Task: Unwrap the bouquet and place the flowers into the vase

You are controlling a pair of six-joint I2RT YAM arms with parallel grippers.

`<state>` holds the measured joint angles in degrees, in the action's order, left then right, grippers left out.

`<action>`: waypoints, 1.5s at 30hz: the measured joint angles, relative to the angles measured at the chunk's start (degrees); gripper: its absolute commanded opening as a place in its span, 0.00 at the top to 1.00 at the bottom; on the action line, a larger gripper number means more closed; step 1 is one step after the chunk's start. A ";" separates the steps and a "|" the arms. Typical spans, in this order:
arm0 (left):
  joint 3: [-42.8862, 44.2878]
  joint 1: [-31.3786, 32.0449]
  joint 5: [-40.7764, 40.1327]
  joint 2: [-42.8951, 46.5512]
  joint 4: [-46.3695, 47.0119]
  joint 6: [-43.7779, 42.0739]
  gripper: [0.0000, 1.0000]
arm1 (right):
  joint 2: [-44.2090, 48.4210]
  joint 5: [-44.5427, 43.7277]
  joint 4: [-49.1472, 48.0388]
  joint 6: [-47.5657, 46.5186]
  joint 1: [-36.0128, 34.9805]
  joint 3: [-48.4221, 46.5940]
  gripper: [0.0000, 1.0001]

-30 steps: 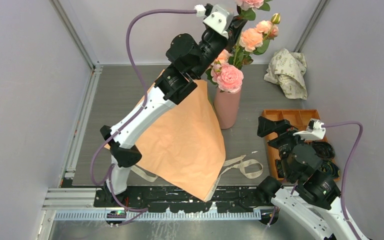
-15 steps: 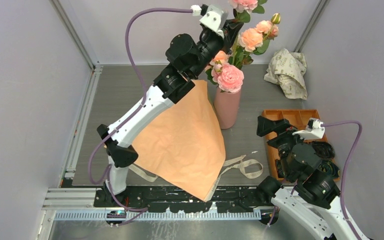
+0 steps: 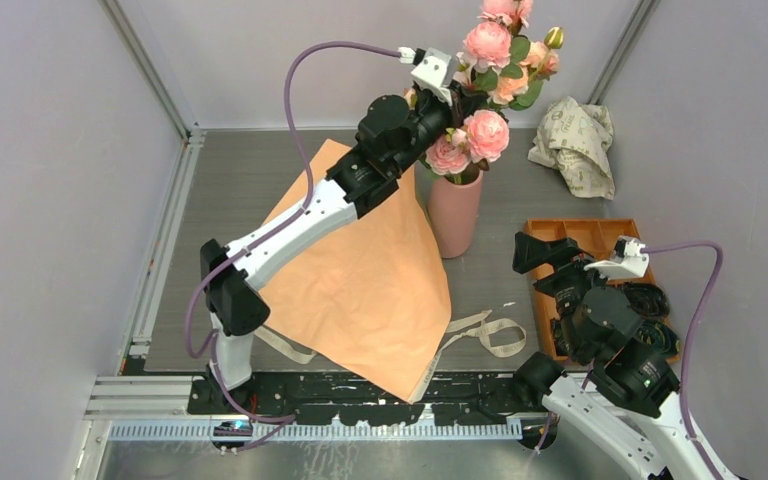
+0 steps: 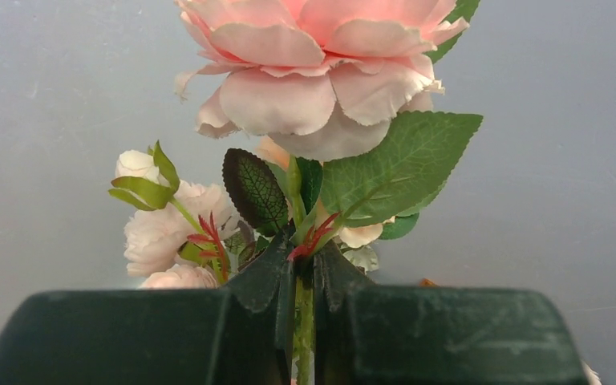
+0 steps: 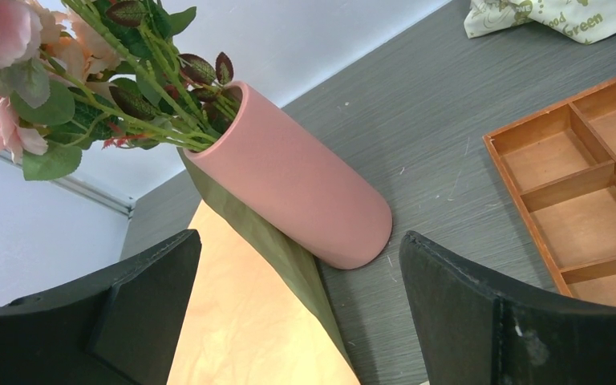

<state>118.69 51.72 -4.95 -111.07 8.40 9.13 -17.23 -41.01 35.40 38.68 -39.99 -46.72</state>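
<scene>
The pink vase (image 3: 455, 215) (image 5: 297, 188) stands behind the middle of the table. Several green stems run into its mouth. The flowers (image 3: 487, 135) (image 5: 4, 72), pink and peach blooms with leaves, spread above it. My left gripper (image 3: 460, 95) (image 4: 305, 277) is high above the vase, shut on one thin green stem (image 4: 305, 329) just below a big pink bloom (image 4: 317, 64). The bouquet's wrapping paper (image 3: 360, 280) (image 5: 241, 321) lies spread open, orange side up, against the vase's left. My right gripper (image 3: 540, 255) (image 5: 298, 241) is open and empty, well above the table to the right of the vase.
A beige ribbon (image 3: 490, 332) lies loose near the front of the paper. An orange compartment tray (image 3: 582, 235) (image 5: 577, 168) sits at the right under my right arm. Crumpled cream printed paper (image 3: 575, 140) (image 5: 561, 16) lies at the back right corner.
My left arm has moved lower with the stem, and the blooms now stand bunched more closely over the vase. The right arm has not moved.
</scene>
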 measured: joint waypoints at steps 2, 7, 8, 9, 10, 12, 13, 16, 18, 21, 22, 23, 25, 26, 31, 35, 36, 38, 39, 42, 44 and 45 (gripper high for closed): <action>-1.40 0.00 0.07 0.35 1.40 0.96 0.97 | 0.00 0.00 0.04 0.00 0.00 0.15 0.01; -5.35 0.00 0.07 1.51 2.38 2.45 0.90 | 0.00 0.00 0.09 0.00 0.00 0.46 0.01; -6.23 0.00 0.04 1.62 2.58 2.64 0.84 | 0.00 0.00 0.09 0.00 0.00 0.50 0.01; -6.93 0.00 0.04 1.68 2.64 2.78 0.78 | 0.00 0.00 0.09 0.00 0.00 0.50 0.01; -7.89 0.00 0.00 1.81 2.86 2.99 0.73 | 0.00 0.00 0.07 0.00 0.00 0.52 0.01; -9.60 0.00 0.02 2.23 2.95 3.76 0.65 | 0.00 0.02 0.04 0.02 0.00 0.63 0.01; -10.25 0.00 0.07 2.38 2.93 3.98 0.61 | 0.00 0.02 0.04 0.02 0.00 0.70 0.01; -11.58 0.00 0.00 2.71 2.89 4.22 0.51 | -0.02 0.07 0.00 0.02 0.00 0.87 0.01; -12.39 0.00 -0.04 3.28 2.82 4.28 0.44 | -0.02 0.17 -0.04 0.04 0.00 0.96 0.00; -13.33 0.00 -0.28 4.50 2.47 4.17 0.35 | -0.02 0.28 -0.07 0.09 0.00 1.07 0.01; -13.53 0.00 -0.44 4.94 2.34 4.04 0.33 | -0.02 0.39 -0.09 0.09 0.00 1.07 0.01; -13.62 0.00 -0.59 5.40 2.03 3.98 0.31 | -0.02 0.44 -0.11 0.09 0.00 1.09 0.01; -13.64 0.00 -0.90 6.10 1.95 3.78 0.27 | -0.02 0.61 -0.17 0.20 0.00 1.09 0.00; -13.64 0.00 -1.05 6.47 1.88 3.69 0.26 | -0.02 0.63 -0.20 0.24 0.00 1.09 0.01; -13.57 0.00 -1.60 8.48 0.94 2.23 0.25 | -0.02 0.85 -0.20 0.48 0.00 1.11 0.00; -12.55 0.00 -2.58 9.22 0.07 0.37 0.24 | -0.02 1.16 -0.20 0.50 0.00 1.11 0.01; -12.22 0.00 -2.93 9.35 -0.22 -0.24 0.24 | -0.02 1.20 -0.20 0.52 0.00 1.11 0.01; -11.63 0.00 -3.65 9.64 -0.59 -1.18 0.24 | -0.04 1.25 -0.20 0.52 0.00 1.11 0.01; -11.23 0.00 -4.07 9.75 -0.70 -1.88 0.23 | -0.04 1.27 -0.20 0.52 0.00 1.11 0.01; -9.70 0.00 -5.33 10.14 -1.05 -3.28 0.23 | -0.22 1.27 -0.22 0.52 0.00 1.11 0.00; -9.01 0.00 -6.25 10.95 -1.29 -4.00 0.22 | -0.72 1.25 -0.17 0.55 0.00 1.11 0.01; -8.98 0.00 -6.67 11.72 -1.44 -4.35 0.22 | -1.03 1.27 -0.15 0.55 0.00 1.11 0.01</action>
<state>109.71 51.72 -11.62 -99.35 6.96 4.78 -18.26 -39.75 35.24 39.22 -39.99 -45.60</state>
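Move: Gripping the stem of a pink flower, the left hand is almost straight over the vase, whose middle lies some 36 cm below it, about 2 cm ahead and 1 cm to the left. Flower heads already in the vase stand roughly 5 cm ahead of the hand and 5 cm to its right, near its height. The unfolded orange paper lies about 13 cm back and 21 cm left, down on the table. From the right hand, the vase is some 20 cm ahead, 14 cm left and 19 cm lower. Sinking about 6 cm nearly straight down, the left hand feeds the held stem farther into the vase, its fingertips tipping slightly downward and starting to spread before the lowest point. The fingers open to about three quarters and let go of the stem, then the hand backs off roughly 9 cm up and 6 cm to the left, turning a little counter-clockwise away from the flowers. ##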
